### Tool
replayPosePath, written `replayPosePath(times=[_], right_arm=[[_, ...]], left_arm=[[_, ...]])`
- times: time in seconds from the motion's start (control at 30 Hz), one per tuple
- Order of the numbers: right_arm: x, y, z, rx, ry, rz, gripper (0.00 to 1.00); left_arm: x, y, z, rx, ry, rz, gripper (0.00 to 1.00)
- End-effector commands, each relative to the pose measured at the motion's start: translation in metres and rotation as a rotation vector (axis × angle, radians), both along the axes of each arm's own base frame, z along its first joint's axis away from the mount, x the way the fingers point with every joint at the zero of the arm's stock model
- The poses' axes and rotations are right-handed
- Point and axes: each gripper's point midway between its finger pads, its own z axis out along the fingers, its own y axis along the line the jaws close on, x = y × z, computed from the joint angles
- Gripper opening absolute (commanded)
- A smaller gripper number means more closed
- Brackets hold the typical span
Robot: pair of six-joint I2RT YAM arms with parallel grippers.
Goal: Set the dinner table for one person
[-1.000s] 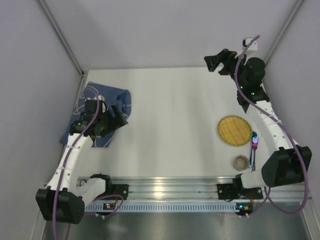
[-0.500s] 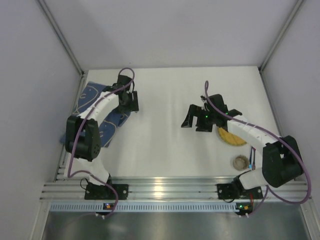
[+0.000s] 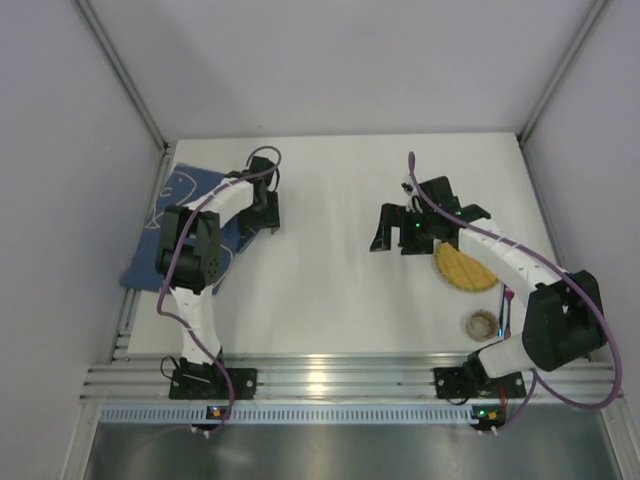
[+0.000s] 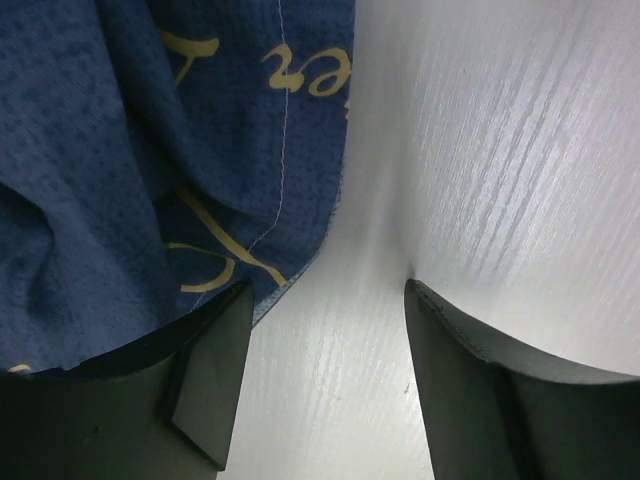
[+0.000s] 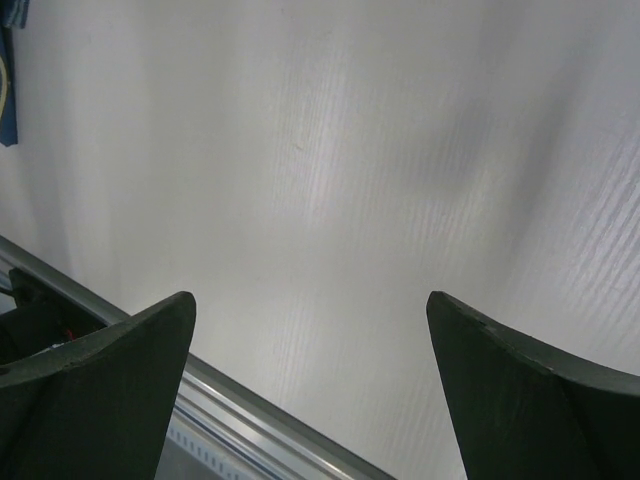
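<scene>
The dinner table [image 3: 330, 290] is a plain white top. A blue cloth mat [image 3: 180, 188] with line drawings lies rumpled at its left edge. My left gripper [image 3: 262, 214] is low at the mat's right edge and open. In the left wrist view one finger [image 4: 215, 375] rests by the mat's hem [image 4: 150, 150], the other finger [image 4: 470, 390] is over bare table, and nothing lies between them [image 4: 325, 335]. My right gripper [image 3: 392, 238] hovers over the table's middle, wide open and empty [image 5: 310, 330].
A round yellow woven plate [image 3: 470, 274] lies at the right, partly under my right arm. A small beige ring-shaped cup [image 3: 482, 323] sits near the front right, with a purple utensil [image 3: 507, 298] just showing beside it. A metal rail [image 3: 330, 375] runs along the near edge; walls enclose the table.
My left gripper, already above the mat's right edge, came down lower there. My right arm swung from the back right corner down to the table's middle, now covering part of the plate.
</scene>
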Motion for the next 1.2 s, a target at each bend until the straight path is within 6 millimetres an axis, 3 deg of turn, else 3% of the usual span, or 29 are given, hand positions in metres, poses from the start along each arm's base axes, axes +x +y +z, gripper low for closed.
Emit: replayPosePath(times=[0.0, 0.27, 0.6, 0.87, 0.9, 0.97, 1.03, 1.07, 1.1, 1.13, 1.17], right_arm=[[0.007, 0.001, 0.007, 0.003, -0.009, 0.03, 1.0], [0.008, -0.009, -0.001, -0.029, 0.007, 0.052, 1.0], [0.005, -0.014, -0.012, -0.036, 0.039, 0.043, 1.0], [0.001, -0.016, -0.013, -0.032, 0.043, 0.034, 1.0], [0.001, -0.015, -0.013, -0.033, 0.041, 0.034, 1.0], [0.0, -0.016, -0.011, -0.03, 0.04, 0.029, 1.0], [-0.003, -0.017, -0.012, -0.029, 0.042, 0.027, 1.0], [-0.003, -0.017, -0.01, -0.027, 0.036, 0.028, 1.0], [-0.004, -0.017, -0.009, -0.026, 0.034, 0.027, 1.0], [-0.005, -0.018, -0.01, -0.027, 0.037, 0.022, 1.0], [-0.006, -0.018, -0.009, -0.026, 0.033, 0.023, 1.0]], left_arm=[[0.019, 0.01, 0.013, 0.02, -0.056, 0.051, 0.67], [0.013, 0.041, -0.003, -0.071, -0.014, 0.143, 0.59], [-0.008, 0.027, -0.019, -0.15, 0.054, 0.059, 0.47], [-0.027, 0.014, -0.033, -0.219, 0.126, 0.054, 0.0], [-0.027, 0.012, -0.031, -0.227, 0.126, 0.073, 0.0], [-0.029, 0.004, -0.024, -0.274, 0.141, 0.115, 0.0], [-0.016, -0.012, 0.003, -0.354, 0.107, 0.14, 0.0], [-0.019, -0.02, 0.014, -0.367, 0.126, 0.187, 0.0], [0.0, -0.03, 0.047, -0.384, 0.058, 0.192, 0.0], [0.006, -0.04, 0.066, -0.396, 0.036, 0.192, 0.0], [0.003, -0.062, 0.082, -0.43, 0.059, 0.208, 0.0]])
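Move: The left gripper, half open just above the table, has the napkin's near right corner about 3 cm to its left, 1 cm ahead and roughly 2 cm below. The rumpled napkin spreads away on that side, its middle some 15 cm left of the hand, level with it and also 2 cm down; no other thing is close. From the right hand that corner lies about 36 cm left, 13 cm ahead and 12 cm below. Slide the left gripper left about 5 cm, staying low, so the fingers straddle the napkin's right edge, then shut them to pinch the cloth near its corner. Drag the pinched edge back right some 4 cm, starting to lift at the end while tilting the fingertips towards the right by around 15 degrees. Let the right hand, still open and empty, sink some 2 cm and drift slightly right. ##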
